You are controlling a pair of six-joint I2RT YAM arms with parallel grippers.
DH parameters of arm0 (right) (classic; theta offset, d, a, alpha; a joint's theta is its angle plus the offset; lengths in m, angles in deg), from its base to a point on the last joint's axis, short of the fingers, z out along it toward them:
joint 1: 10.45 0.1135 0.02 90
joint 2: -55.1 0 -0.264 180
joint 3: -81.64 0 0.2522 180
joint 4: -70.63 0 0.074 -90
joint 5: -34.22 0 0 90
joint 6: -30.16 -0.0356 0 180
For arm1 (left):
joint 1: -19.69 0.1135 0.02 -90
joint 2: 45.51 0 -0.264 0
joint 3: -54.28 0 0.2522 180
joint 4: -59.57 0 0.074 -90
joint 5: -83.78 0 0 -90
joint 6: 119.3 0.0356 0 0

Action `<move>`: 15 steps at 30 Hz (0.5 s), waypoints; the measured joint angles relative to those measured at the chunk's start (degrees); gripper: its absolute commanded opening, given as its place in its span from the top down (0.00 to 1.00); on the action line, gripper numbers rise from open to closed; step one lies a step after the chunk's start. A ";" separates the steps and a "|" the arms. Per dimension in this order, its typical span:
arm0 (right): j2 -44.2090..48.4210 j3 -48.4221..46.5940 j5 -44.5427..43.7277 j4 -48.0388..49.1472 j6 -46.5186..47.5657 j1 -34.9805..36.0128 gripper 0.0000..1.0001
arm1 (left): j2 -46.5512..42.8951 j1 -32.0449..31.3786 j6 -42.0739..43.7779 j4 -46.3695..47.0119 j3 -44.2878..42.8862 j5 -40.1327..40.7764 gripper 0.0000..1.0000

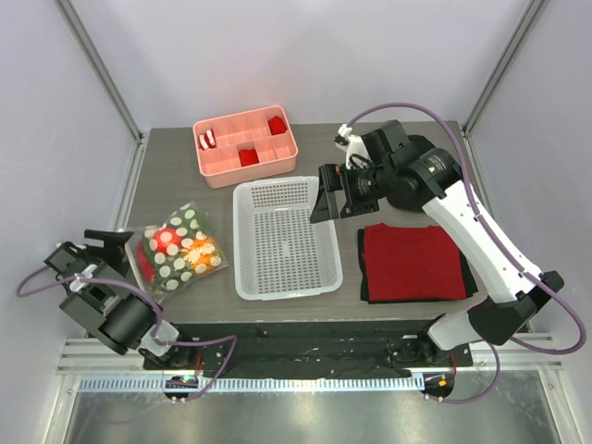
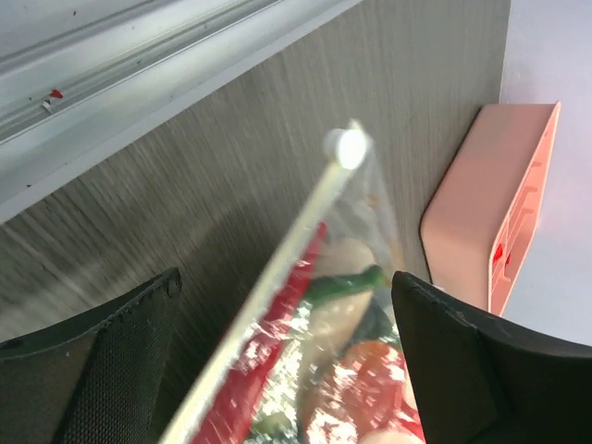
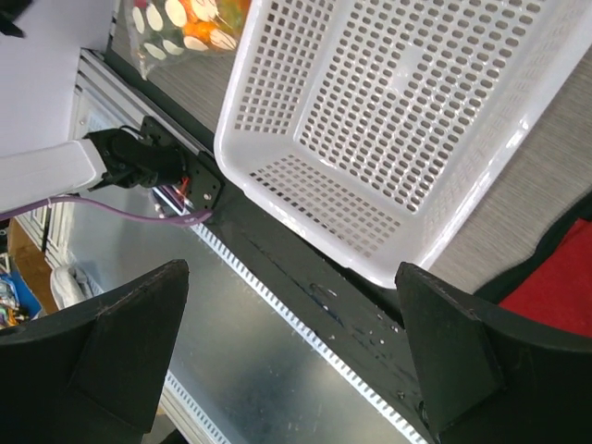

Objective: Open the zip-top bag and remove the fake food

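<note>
The zip-top bag (image 1: pixel 180 248), clear with white polka dots, lies at the table's near left. Inside it the fake food (image 1: pixel 169 240) shows as red, orange and green pieces. My left gripper (image 1: pixel 118 250) is low at the bag's left end and open. In the left wrist view the bag's zip strip (image 2: pixel 296 236) runs slanted between the two fingers of the left gripper (image 2: pixel 285 277), with its white end (image 2: pixel 347 148) raised. A red tomato (image 2: pixel 370 370) and a green piece (image 2: pixel 347 282) show through the plastic. My right gripper (image 1: pixel 338 199) hangs open above the basket's far right corner, holding nothing.
A white perforated basket (image 1: pixel 285 239) stands mid-table, also seen from the right wrist (image 3: pixel 370 139). A pink compartment tray (image 1: pixel 245 143) with red pieces stands at the back. A red cloth (image 1: pixel 412 262) lies on a black mat at the right. The table's metal rail (image 2: pixel 139 74) runs nearby.
</note>
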 measured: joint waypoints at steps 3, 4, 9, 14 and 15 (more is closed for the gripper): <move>0.02 0.00 0.15 1.97 -0.85 0.00 0.00 | 3.52 -0.02 -1.64 3.76 2.10 -0.70 0.21; 0.02 0.00 0.09 2.73 -1.11 0.00 0.00 | 4.22 0.00 -2.38 5.40 3.04 -1.22 0.25; 0.07 1.36 -0.11 7.69 -2.62 0.00 0.00 | 4.72 -0.07 -6.82 11.93 5.75 -4.46 0.56; -0.11 6.78 -0.74 18.69 -5.49 0.17 0.00 | 4.70 -0.11 -9.33 14.51 5.73 -6.93 1.00; -0.37 8.33 -1.14 21.88 -6.16 0.35 0.00 | 4.66 -0.44 -9.31 14.84 5.73 -7.23 1.00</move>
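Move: The zip edge of the bag lies just under my open left fingers, about 2 cm to their right, 1 cm ahead and 3 cm down. The bag's food-filled middle is some 14 cm right of that hand. From my right hand the bag's middle is about 38 cm left, 6 cm ahead and 27 cm down. The white basket is nearer, roughly 11 cm left, 7 cm ahead and 25 cm below. I dip my left hand about 2.5 cm, edging right, so the fingers straddle the zip edge, then close them from wide open to nearly shut and pinch the edge while easing up about 2 cm and slightly forward. Meanwhile my right hand, still open, travels over the basket towards the bag, about 5 cm forward and nearly 4 cm left, its fingers tipping up some 10 degrees. ##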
